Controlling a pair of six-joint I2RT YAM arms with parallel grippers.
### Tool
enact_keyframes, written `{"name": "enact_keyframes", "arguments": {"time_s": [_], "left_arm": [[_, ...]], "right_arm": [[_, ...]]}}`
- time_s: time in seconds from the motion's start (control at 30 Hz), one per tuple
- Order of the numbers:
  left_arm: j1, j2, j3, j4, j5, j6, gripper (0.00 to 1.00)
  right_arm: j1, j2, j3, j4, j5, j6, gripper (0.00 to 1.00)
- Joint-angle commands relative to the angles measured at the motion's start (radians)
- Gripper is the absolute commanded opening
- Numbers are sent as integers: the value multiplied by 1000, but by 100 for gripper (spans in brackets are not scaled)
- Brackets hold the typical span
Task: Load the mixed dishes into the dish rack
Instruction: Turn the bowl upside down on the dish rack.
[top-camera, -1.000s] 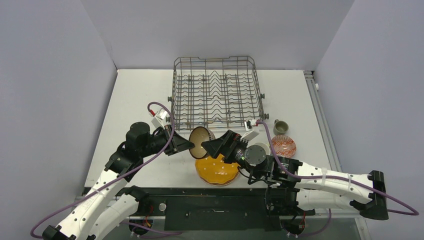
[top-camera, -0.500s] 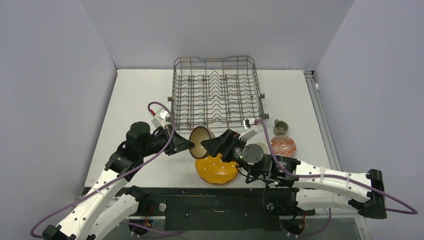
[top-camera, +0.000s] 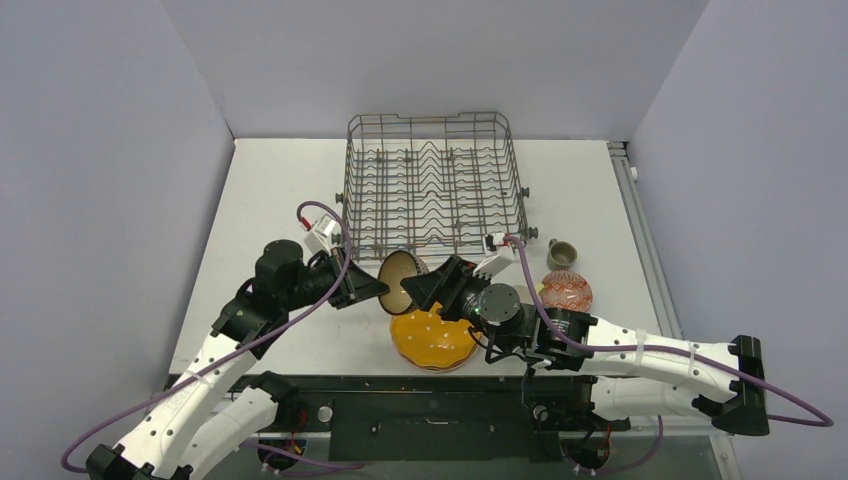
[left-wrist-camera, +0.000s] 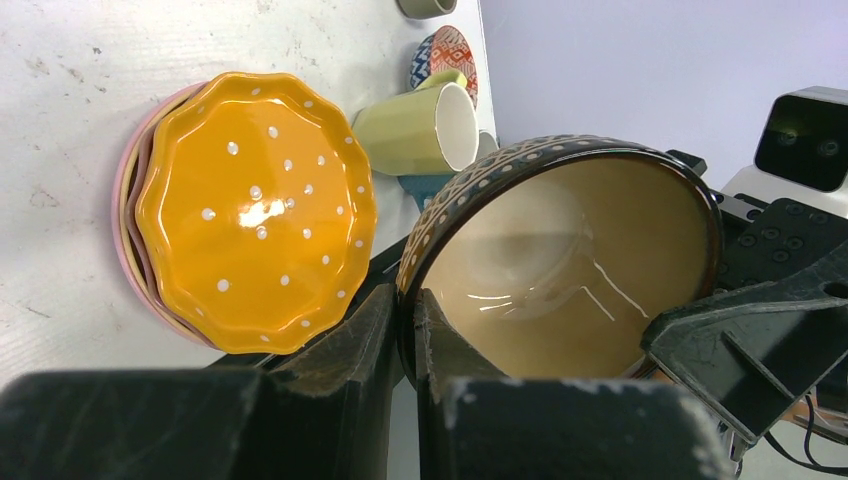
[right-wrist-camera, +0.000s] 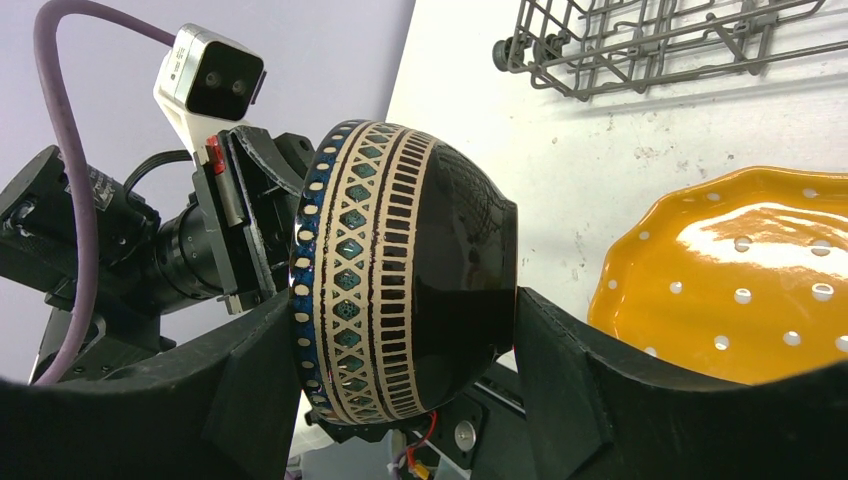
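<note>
The dark brown bowl (top-camera: 400, 282) hangs on its side in the air between the two arms, in front of the dish rack (top-camera: 428, 117). My left gripper (top-camera: 384, 290) is shut on its rim, one finger inside the cream interior (left-wrist-camera: 560, 260), one outside. My right gripper (top-camera: 420, 290) straddles the same bowl (right-wrist-camera: 400, 280): one finger presses the rim, the other the dark base. Below lies the orange dotted plate (top-camera: 433, 338) on top of a stack of plates.
A pale-yellow mug (left-wrist-camera: 415, 128) stands upright beside a blue one (left-wrist-camera: 425, 186). A patterned bowl (top-camera: 567, 292) and a grey mug (top-camera: 561, 253) stand at the right. The rack's near corner (right-wrist-camera: 650, 40) is just beyond the bowl.
My right gripper's jaws have narrowed onto the bowl, and the right arm has edged slightly left. The left gripper keeps the same hold.
</note>
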Motion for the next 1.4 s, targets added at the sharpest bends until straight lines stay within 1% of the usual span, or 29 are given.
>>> {"name": "enact_keyframes", "arguments": {"time_s": [0.0, 0.03, 0.07, 0.1, 0.33, 0.53, 0.87, 1.0, 1.07, 1.2, 1.37], "left_arm": [[-4, -1, 79, 94, 53, 2, 0], [-4, 1, 79, 94, 54, 2, 0], [-4, 3, 79, 94, 55, 2, 0], [-4, 4, 79, 94, 56, 2, 0], [-4, 7, 76, 91, 55, 0, 0], [-3, 12, 74, 90, 53, -1, 5], [-2, 17, 71, 91, 49, -2, 21], [-2, 19, 70, 91, 47, -3, 31], [-2, 18, 69, 91, 46, -2, 34], [-2, 20, 67, 85, 43, 3, 38], [-2, 22, 64, 83, 40, 9, 41]], "right_arm": [[-2, 11, 38, 34, 4, -2, 22], [-2, 11, 38, 37, 5, 0, 17], [-3, 11, 36, 40, 4, 1, 7], [-3, 11, 34, 41, 4, 4, 0], [-3, 6, 24, 52, 4, 11, 0], [-4, -10, 16, 54, 13, 10, 0], [-3, -35, 12, 37, 37, 2, 0], [-6, -45, 11, 29, 50, -2, 0], [-5, -50, 12, 24, 59, -6, 0], [-6, -61, 15, 11, 75, -15, 0], [-6, -70, 17, 5, 85, -19, 0]]}}
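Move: The bowl, tipped on its side, sits between the hands: its middle is about 4 cm right of the left hand, level ahead and 4 cm higher. For the right hand, which grips it across rim and foot, the rack it is bound for has its middle some 38 cm ahead, 2 cm right and 20 cm lower. The yellow plate lies nearly below that hand, roughly 2 cm ahead, 3 cm right, 24 cm down; the pale mug stands 8 cm ahead, 23 cm right, 22 cm down. After a short hold, the left hand lets go of the bowl's lower rim, staying almost where it is (up about half a centimetre) while its fingers spread from nearly shut to well apart on either side of the rim. The right hand keeps its unchanged grip across rim and foot and, late on, eases about 1.5 cm right and down, drawing the bowl away from the left hand with barely any turn. ##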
